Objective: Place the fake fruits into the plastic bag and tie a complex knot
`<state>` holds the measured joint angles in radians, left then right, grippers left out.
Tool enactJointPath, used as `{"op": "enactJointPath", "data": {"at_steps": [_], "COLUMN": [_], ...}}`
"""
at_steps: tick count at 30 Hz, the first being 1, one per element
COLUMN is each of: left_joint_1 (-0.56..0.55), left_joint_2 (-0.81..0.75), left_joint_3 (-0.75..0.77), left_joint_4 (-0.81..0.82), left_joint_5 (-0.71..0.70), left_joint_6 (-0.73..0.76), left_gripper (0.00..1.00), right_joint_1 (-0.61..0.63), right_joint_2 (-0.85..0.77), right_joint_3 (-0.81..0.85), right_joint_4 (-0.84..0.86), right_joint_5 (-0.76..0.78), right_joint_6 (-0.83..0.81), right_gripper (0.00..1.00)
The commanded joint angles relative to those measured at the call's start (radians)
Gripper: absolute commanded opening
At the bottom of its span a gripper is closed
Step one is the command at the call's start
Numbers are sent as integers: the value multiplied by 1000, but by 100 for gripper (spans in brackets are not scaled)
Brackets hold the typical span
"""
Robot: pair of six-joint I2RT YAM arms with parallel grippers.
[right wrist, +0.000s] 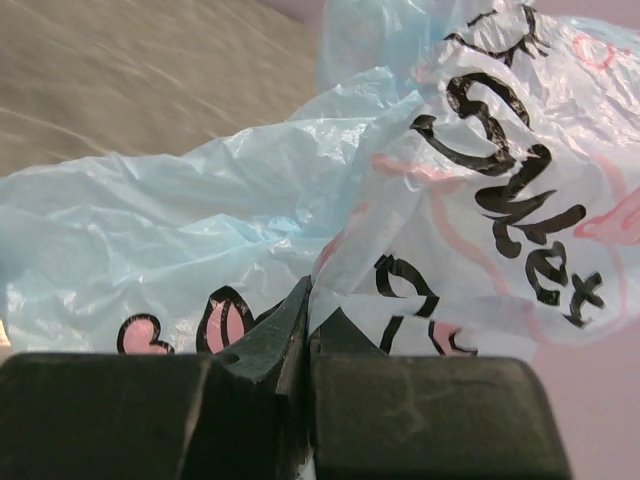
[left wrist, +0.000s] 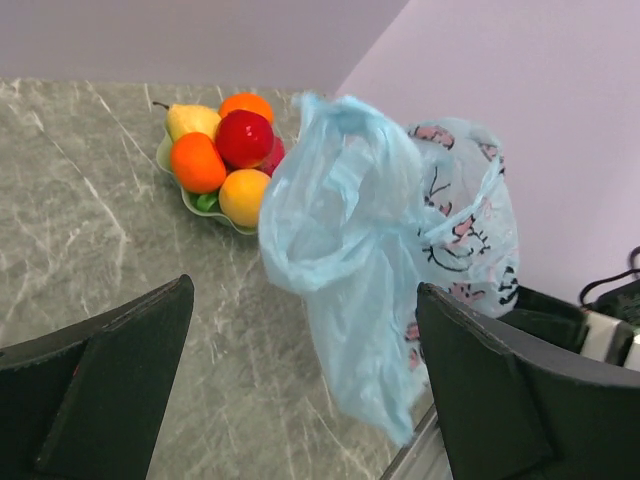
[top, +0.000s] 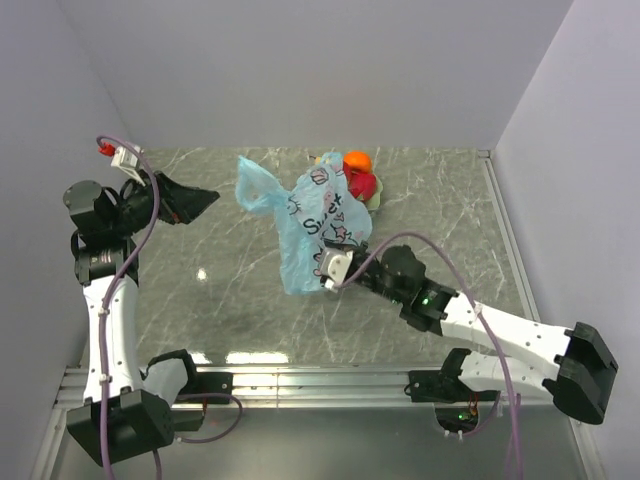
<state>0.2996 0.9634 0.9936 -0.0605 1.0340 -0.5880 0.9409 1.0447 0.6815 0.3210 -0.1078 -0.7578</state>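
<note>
The plastic bag (top: pixel 318 222) is light blue with pink and dark print. It hangs crumpled above the middle of the table, with its mouth (left wrist: pixel 330 200) gaping. My right gripper (top: pixel 335 268) is shut on the bag's lower edge, and film is pinched between the jaws (right wrist: pixel 310 310). The printed bag (right wrist: pixel 450 190) fills that wrist view. The fake fruits (top: pixel 358 175), orange, red and yellow, lie piled on a plate behind the bag (left wrist: pixel 225 155). My left gripper (top: pixel 205 197) stands open to the left of the bag, holding nothing (left wrist: pixel 305 290). No knot is in view.
The pale green wavy plate (left wrist: pixel 200 203) sits near the back wall. White walls close the table at the back and on both sides. A metal rail (top: pixel 300 380) runs along the near edge by the arm bases.
</note>
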Motion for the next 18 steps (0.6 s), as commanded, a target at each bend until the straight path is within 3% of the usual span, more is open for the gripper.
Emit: {"op": "enactJointPath", "data": {"at_steps": [1,6,12,18], "left_joint_1": [3,3,-65,-353], "left_joint_2": [8,37,103,149], "left_joint_3": [23,48,77,71], "left_joint_4": [-22,4,-64,-153], "left_joint_5": [44,64,83,18], "left_joint_6": [-1,-24,74,171], "left_gripper": [99,99,99,99], "right_joint_1": [61,107,124,153], "right_joint_2": [-3,40,90,152], "right_joint_3": [-127,-381,-479,-507], "right_joint_4": [497,939,1119,1245], "right_joint_5": [195,82,2,-64], "right_joint_6": [-322,-625,-738,-814], "right_gripper": [0,0,0,0]}}
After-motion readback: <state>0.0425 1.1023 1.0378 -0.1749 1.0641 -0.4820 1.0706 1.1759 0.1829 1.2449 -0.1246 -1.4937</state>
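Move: The bag's free upper-left end, the part facing the left hand, hangs about 10 cm right of the open left gripper, some 5 cm ahead and slightly lower. From the right hand, which already grips the bag, that same end lies some 17 cm left and 12 cm ahead, a little higher. The fruit bowl sits beyond the bag, roughly 33 cm ahead of the right hand, 6 cm to its right and 22 cm below. Back about 5 cm and down 2–3 cm goes the right hand, keeping the bag pinched in its shut fingers while the wrist rolls some 45 degrees, its forward side turning upward. The left hand dips slightly at first, then sweeps right and down towards the bag, quickening and turning clockwise, its fingers still wide open. ##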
